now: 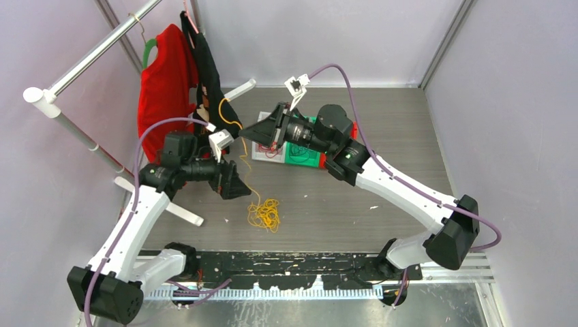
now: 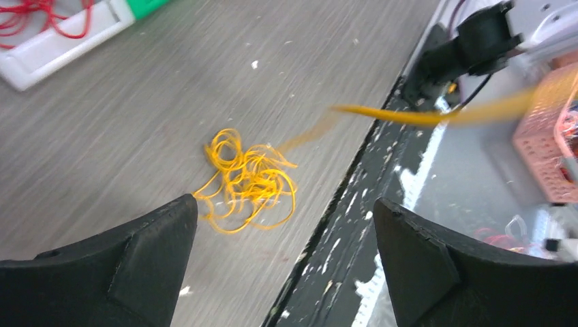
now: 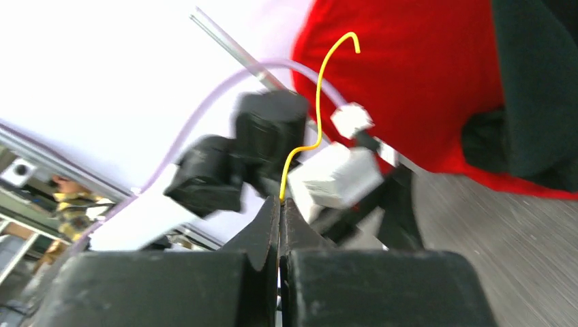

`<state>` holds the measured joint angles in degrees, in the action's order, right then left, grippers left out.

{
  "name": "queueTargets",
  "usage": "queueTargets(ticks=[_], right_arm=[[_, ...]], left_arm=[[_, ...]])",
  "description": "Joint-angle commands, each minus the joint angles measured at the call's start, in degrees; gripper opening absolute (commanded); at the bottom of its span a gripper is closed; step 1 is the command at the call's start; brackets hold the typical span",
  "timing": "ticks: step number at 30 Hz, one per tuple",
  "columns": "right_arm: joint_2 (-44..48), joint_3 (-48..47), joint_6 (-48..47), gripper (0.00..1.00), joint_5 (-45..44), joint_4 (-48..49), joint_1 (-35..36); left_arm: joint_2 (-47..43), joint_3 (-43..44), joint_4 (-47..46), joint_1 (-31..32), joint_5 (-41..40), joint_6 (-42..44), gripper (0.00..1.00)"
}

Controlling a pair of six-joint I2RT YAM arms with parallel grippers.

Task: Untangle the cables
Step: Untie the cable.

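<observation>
A yellow-orange cable lies in a curly pile (image 1: 264,214) on the grey table. One strand of it rises to my right gripper (image 1: 244,134), which is shut on it. In the right wrist view the strand (image 3: 318,102) sticks up out of the closed right gripper (image 3: 281,202). My left gripper (image 1: 238,185) hangs open just left of that strand. In the left wrist view the pile (image 2: 249,180) sits beyond the open gripper (image 2: 286,225), nothing between the fingers (image 2: 157,252). Red cables (image 1: 268,148) lie in a white tray (image 2: 54,41).
Right beside the white tray lies a green tray (image 1: 303,155). Red and black garments (image 1: 167,82) hang from a white rail (image 1: 88,58) at the back left. A black rail (image 1: 293,262) runs along the near table edge. A pink basket (image 2: 552,150) sits beyond it.
</observation>
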<state>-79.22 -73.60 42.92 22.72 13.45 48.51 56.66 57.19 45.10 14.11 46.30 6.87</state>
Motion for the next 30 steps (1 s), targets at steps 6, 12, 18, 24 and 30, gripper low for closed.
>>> queueTargets(ticks=[6,12,18,24,30], right_arm=[[2.6,-3.0,13.2,0.01,1.4,17.2,0.0],[3.7,-3.0,16.5,0.01,1.2,21.9,0.0],[5.5,-0.5,15.2,0.01,0.6,20.5,0.0],[9.3,6.5,12.8,0.12,-1.3,16.2,-0.3],[15.7,13.8,-1.1,0.71,-5.1,2.9,-0.3]], left_arm=[[2.3,-7.0,-32.4,0.0,9.0,-23.9,0.95],[1.8,-7.5,-33.3,0.3,11.9,-27.2,0.73],[-0.3,-7.4,-31.6,0.9,13.3,-29.0,0.19],[-0.5,-1.3,-28.0,0.9,14.2,-28.4,0.04],[-0.2,8.9,-17.1,0.9,12.2,-22.2,0.0]])
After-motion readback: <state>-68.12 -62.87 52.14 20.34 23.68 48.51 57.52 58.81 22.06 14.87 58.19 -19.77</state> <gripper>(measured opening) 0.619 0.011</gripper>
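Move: The left hand, open, goes for the hanging strand of yellow cable, some 3 cm to its right, 2 cm ahead and about level with it. The cable pile lies some 5 cm to its right, 4 cm ahead and 21 cm below; the white bin is some 28 cm ahead, 5 cm right. The right hand already pinches the cable higher up, the strand's grasp point lying roughly 17 cm below it, 2 cm to its right and 1 cm back. The left fingers close on the hanging yellow cable and pinch it, after reaching about 4 cm right and briefly forward, then carry it upward to finish some 8 cm higher, the fingertips tilting up about 20 degrees. The right hand, still gripping, rises about 9 cm while easing right and back, then sinks some 6 cm as its fingers open and let go of the cable. ##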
